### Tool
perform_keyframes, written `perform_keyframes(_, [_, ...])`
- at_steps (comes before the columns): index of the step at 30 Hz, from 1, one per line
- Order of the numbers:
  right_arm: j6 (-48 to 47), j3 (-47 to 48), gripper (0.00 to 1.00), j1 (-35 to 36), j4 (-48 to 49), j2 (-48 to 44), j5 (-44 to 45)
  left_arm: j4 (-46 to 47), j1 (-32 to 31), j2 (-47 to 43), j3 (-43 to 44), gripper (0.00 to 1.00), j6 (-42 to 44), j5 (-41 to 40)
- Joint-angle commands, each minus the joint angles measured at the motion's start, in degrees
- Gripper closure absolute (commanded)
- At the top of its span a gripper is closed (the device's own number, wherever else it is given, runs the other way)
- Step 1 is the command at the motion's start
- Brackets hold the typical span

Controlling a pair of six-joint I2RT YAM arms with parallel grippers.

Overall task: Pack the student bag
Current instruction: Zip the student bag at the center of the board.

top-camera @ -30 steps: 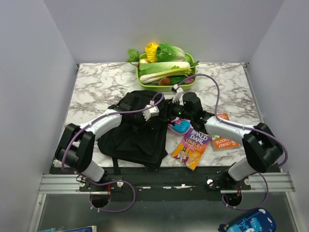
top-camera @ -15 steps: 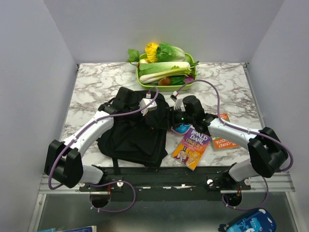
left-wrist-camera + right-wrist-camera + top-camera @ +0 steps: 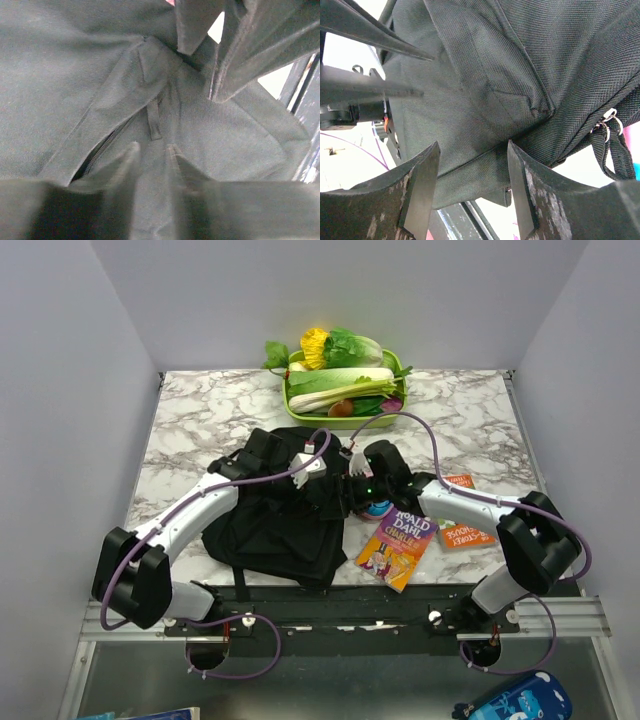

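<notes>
The student bag (image 3: pixel 270 515), a large black fabric backpack, lies left of the middle of the table. My left gripper (image 3: pixel 322 478) is over its middle. In the left wrist view, the left gripper (image 3: pixel 152 147) has its fingers close together on a fold of bag fabric (image 3: pixel 210 135), beside a partly open zip (image 3: pixel 100 150). My right gripper (image 3: pixel 350 490) is at the bag's right edge. In the right wrist view, the right gripper (image 3: pixel 473 145) is part open, with the bag's edge (image 3: pixel 485 100) lying between the jaws.
A Roald Dahl book (image 3: pixel 398 540) and an orange book (image 3: pixel 464 532) lie to the right of the bag. A small blue and pink item (image 3: pixel 378 507) lies under my right arm. A green tray (image 3: pixel 398 408) of vegetables stands at the back.
My left gripper has risen a little. My right gripper has moved lower at the bag's edge.
</notes>
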Motion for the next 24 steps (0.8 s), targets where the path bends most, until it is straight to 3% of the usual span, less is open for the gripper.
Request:
perform_keyframes(1, [-0.55,0.57,0.35,0.38,-2.39,0.18,0.79,-0.47,-2.44,1.89,-1.91,0.5,-0.67,0.77])
perform_keyframes(3, [-0.38,0.13,0.35,0.38,-2.31,-0.17,1.76,0.5,-2.62,2.5,-1.91,0.44,-1.9,1.29])
perform_keyframes(8, [0.42,-2.42,0.35,0.38,-0.82,-3.33,4.48,4.01,-2.71,3.65,-2.61,0.48,-5.94,-0.37])
perform_keyframes(12, [1.56,-4.61,0.35,0.38,1.03,-5.88,6.15,7.17,-2.71,4.53,-3.84,0.47,-7.7,-1.25])
perform_keyframes(17, [1.56,-6.72,0.35,0.12,2.97,-9.05,7.3,6.13,-3.5,7.07,-3.06,0.46,-6.74,1.82])
perform_keyframes(24, [2.35,-8.05,0.35,-0.5,4.2,-10.11,6.69,8.5,-3.76,9.62,-3.23,0.5,-5.33,-0.89])
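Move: The cloth zip tab on the black student bag lies about 7 cm below the left hand, 3 cm to its right and 1 cm back. The stitched corner of the bag's fold is 2 cm ahead of that hand, 6 cm right and 5 cm below. From the open right hand the tab is level fore-and-aft, roughly 5 cm left and 5 cm below; the silver-ringed zip pulls sit about 10 cm ahead of it, straight on, 6 cm down. Towards the cloth zip tab by the bag's fold, the left hand goes down some 5 cm with a drift to the right, easing back slightly at first; its nearly shut fingers spread to about half open and its forward side tips down about 10 degrees. The empty right hand, still open, draws off about 2 cm to the right and rises a little. ##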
